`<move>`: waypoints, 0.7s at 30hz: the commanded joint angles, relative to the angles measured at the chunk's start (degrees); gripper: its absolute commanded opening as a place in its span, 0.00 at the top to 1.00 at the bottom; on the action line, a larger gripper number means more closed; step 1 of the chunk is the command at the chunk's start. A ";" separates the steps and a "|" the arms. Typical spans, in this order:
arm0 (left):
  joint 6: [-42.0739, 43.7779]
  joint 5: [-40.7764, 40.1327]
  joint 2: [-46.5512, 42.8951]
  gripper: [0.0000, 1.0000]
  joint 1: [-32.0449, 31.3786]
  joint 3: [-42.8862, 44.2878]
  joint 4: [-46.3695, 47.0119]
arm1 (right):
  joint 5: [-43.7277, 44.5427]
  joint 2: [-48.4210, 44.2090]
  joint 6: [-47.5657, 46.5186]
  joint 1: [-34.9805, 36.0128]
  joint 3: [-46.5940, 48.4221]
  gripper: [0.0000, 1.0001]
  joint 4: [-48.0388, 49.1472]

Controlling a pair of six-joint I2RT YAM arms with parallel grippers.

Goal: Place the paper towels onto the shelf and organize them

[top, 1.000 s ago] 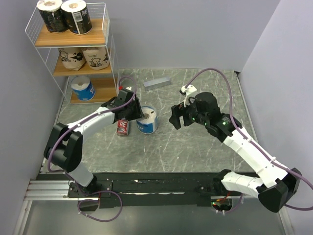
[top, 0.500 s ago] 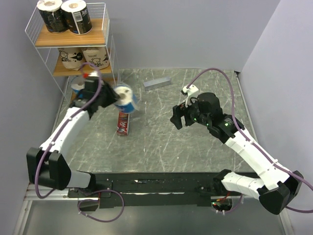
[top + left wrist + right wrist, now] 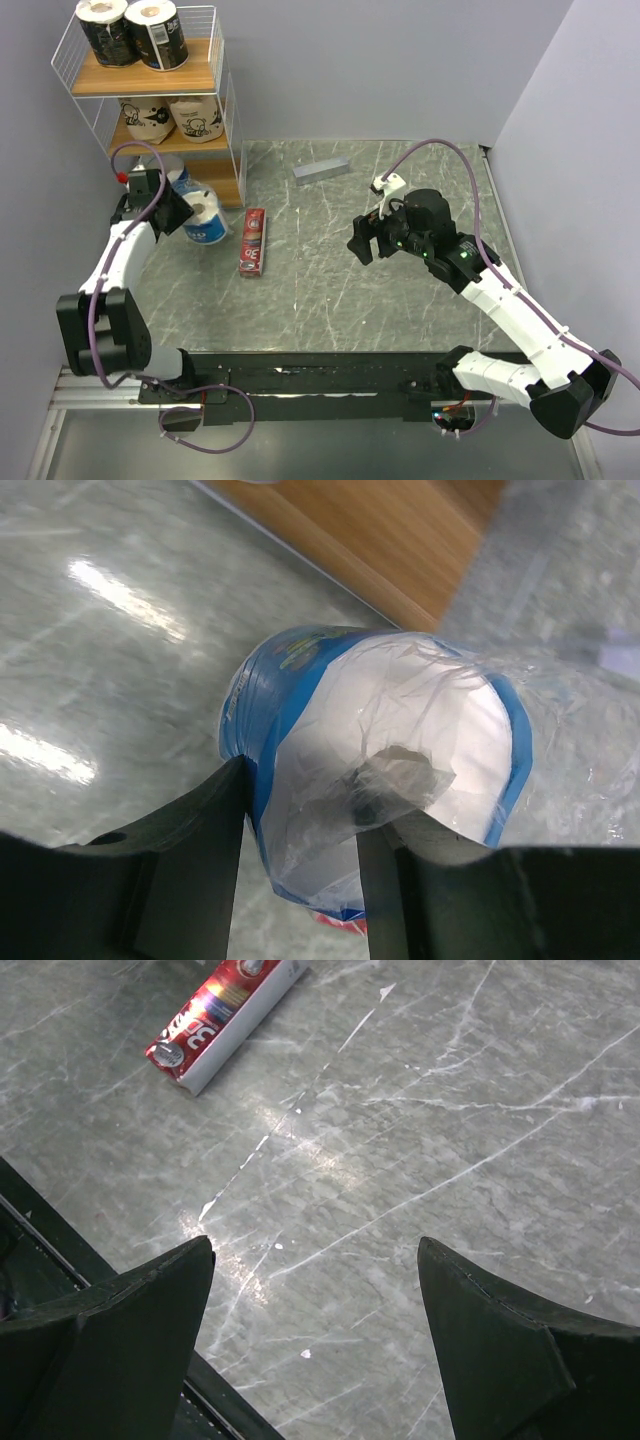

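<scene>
My left gripper (image 3: pixel 188 212) is shut on a blue-and-white paper towel roll (image 3: pixel 207 222), held low in front of the shelf's (image 3: pixel 218 90) bottom board. In the left wrist view one finger (image 3: pixel 385 865) sits in the roll's (image 3: pixel 400 720) core and the other outside its wrapper, with the wooden board (image 3: pixel 400 540) just beyond. Two black rolls (image 3: pixel 130 35) stand on the top board and two tan rolls (image 3: pixel 172 118) on the middle one. Another blue-and-white roll (image 3: pixel 181 179) peeks out behind my left arm on the bottom board. My right gripper (image 3: pixel 365 243) hangs open over the table's middle, holding nothing (image 3: pixel 315 1250).
A flat red box (image 3: pixel 253 242) lies on the table right of the held roll, also at the top left of the right wrist view as the red box (image 3: pixel 225 1015). A grey bar (image 3: pixel 321 170) lies at the back. Walls close in on the left and right.
My left arm has swung left with the blue-and-white roll, from the table's middle beside the red box to the front of the shelf's bottom board. The right arm has not moved.
</scene>
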 commanded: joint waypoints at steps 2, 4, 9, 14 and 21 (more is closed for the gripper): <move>-2.60 1.15 3.72 0.67 2.35 4.64 7.52 | -0.67 -1.47 0.37 -0.49 1.09 0.10 3.02; -3.39 0.80 5.65 0.67 2.35 6.31 8.06 | -0.76 -1.56 0.55 -0.58 1.44 0.10 3.28; -6.03 0.89 8.90 0.67 2.44 9.03 12.36 | -1.64 -0.33 1.07 -0.49 2.75 0.10 3.98; -7.26 1.42 13.47 0.67 2.44 13.16 12.89 | -1.03 0.99 1.08 -0.58 4.34 0.10 3.90; -8.23 2.47 17.96 0.67 2.26 16.33 17.55 | 1.00 0.99 0.99 -0.49 6.01 0.10 3.28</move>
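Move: The left hand holds a blue paper towel roll; its free spot on the bottom shelf is about 15 cm ahead, 4 cm right and 6 cm down. The blue roll already shelved stands level with that spot, some 11 cm to its left. The red carton on the table lies about 15 cm right of the left hand, 2 cm ahead and 13 cm down. From the right hand the spot is roughly 25 cm ahead, 38 cm left and 16 cm down. Keep the left fingers pinched on the wrapped roll and bring the left gripper about 10 cm forward, into the bottom shelf bay beside the blue roll already there. Dip some 2 cm while easing a little left at first, then climb back that much as you push forward, tipping the fingers up and turning slightly counter-clockwise, about 5 degrees each. ##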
